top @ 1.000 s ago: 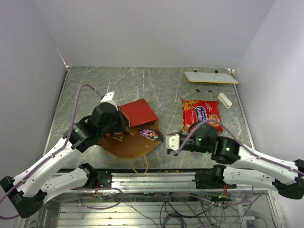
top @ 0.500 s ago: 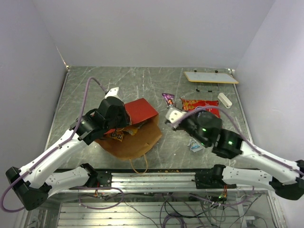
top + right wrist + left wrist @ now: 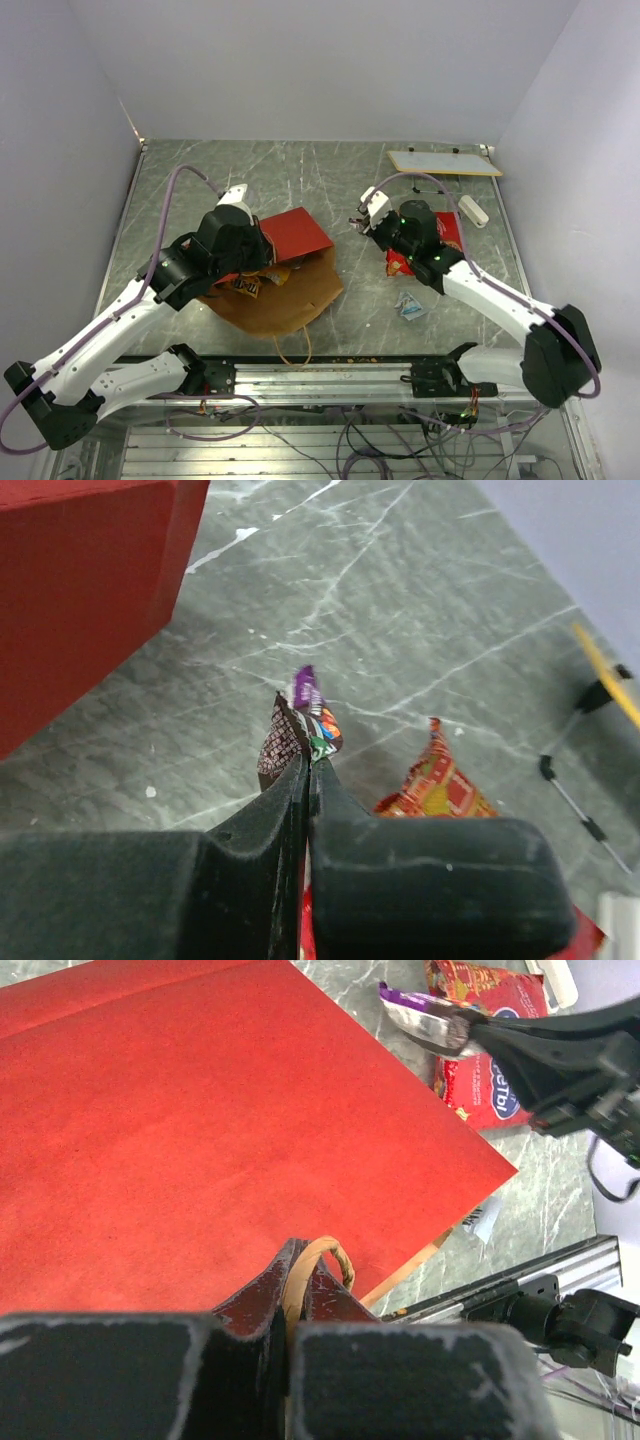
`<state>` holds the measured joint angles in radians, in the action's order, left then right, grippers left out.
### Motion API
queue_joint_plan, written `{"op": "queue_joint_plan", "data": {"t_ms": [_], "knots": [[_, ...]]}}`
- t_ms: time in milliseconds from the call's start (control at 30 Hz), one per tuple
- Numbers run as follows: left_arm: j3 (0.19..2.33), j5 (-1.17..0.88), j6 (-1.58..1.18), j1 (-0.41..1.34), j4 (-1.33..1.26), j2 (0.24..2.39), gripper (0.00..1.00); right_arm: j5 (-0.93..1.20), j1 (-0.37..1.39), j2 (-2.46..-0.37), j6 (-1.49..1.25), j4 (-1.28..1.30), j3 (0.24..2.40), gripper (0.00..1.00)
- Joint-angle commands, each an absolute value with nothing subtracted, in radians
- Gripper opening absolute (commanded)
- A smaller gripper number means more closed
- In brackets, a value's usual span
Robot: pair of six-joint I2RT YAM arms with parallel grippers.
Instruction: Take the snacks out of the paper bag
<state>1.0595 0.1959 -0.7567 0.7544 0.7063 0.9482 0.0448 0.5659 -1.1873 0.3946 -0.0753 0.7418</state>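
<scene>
The paper bag (image 3: 292,234) lies on its side, red outside, its brown mouth (image 3: 285,298) facing the near edge. My left gripper (image 3: 258,262) is shut on its tan loop handle (image 3: 322,1256) over the red panel (image 3: 200,1130). A yellow-orange snack (image 3: 271,276) and a darker one (image 3: 243,288) sit in the mouth. My right gripper (image 3: 358,222) is shut on a small purple packet (image 3: 306,718), held above the table to the right of the bag; the left wrist view also shows that packet (image 3: 425,1018). The big red packet (image 3: 447,232) lies partly under the right arm. A silvery wrapper (image 3: 410,307) lies nearer.
A flat white board (image 3: 443,162) lies at the back right, with a small white cylinder (image 3: 472,211) just in front of it. The metal rail (image 3: 330,378) runs along the near edge. Walls close in the table on the left, back and right.
My right gripper has carried the purple packet from the bag's mouth up and right, to beside the big red packet. The left gripper has hardly moved.
</scene>
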Motion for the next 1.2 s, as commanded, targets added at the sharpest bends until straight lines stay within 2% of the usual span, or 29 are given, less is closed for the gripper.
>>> {"op": "queue_joint_plan", "data": {"t_ms": [0, 200, 667, 800, 867, 967, 1167], "knots": [[1.093, 0.138, -0.714, 0.750, 0.654, 0.949, 0.07, 0.153, 0.535, -1.285, 0.297, -0.258, 0.736, 0.00], [1.089, 0.116, -0.684, 0.749, 0.611, 0.940, 0.07, 0.113, 0.522, -1.350, 0.305, -0.192, 0.701, 0.00], [1.105, 0.137, -0.650, 0.748, 0.606, 0.955, 0.07, 0.072, 0.522, -1.198, 0.206, -0.097, 0.535, 0.00], [1.144, 0.137, -0.646, 0.748, 0.636, 0.987, 0.07, 0.100, 0.521, -1.064, 0.183, -0.128, 0.480, 0.26], [1.136, 0.139, -0.648, 0.747, 0.632, 0.989, 0.07, 0.156, 0.521, -1.010, 0.206, -0.148, 0.447, 0.36], [1.109, 0.165, -0.693, 0.746, 0.624, 0.976, 0.07, 0.214, 0.522, -0.952, 0.238, -0.086, 0.460, 0.41], [1.093, 0.157, -0.726, 0.745, 0.609, 0.963, 0.07, 0.297, 0.523, -0.843, 0.292, -0.086, 0.464, 0.41]]}}
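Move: The closed right gripper holds the small purple-brown snack; the bare table spot for it lies about 14 cm below and 2 cm back. From this hand, the red sweets pack's middle is some 13 cm right and 3 cm ahead, the small clear packet about 9 cm right and 12 cm back, and the paper bag roughly 20 cm left and 5 cm back. From the left gripper, the spot is around 22 cm right, 5 cm ahead and 20 cm below. Lower the right gripper about 11 cm with the snack still pinched, easing back and slightly right as it nears the table left of the red sweets pack. Open the fingers there to let go, then draw up some 7 cm and a little farther back. Keep the left gripper's pinch on the bag's handle, raising it about 2 cm. ##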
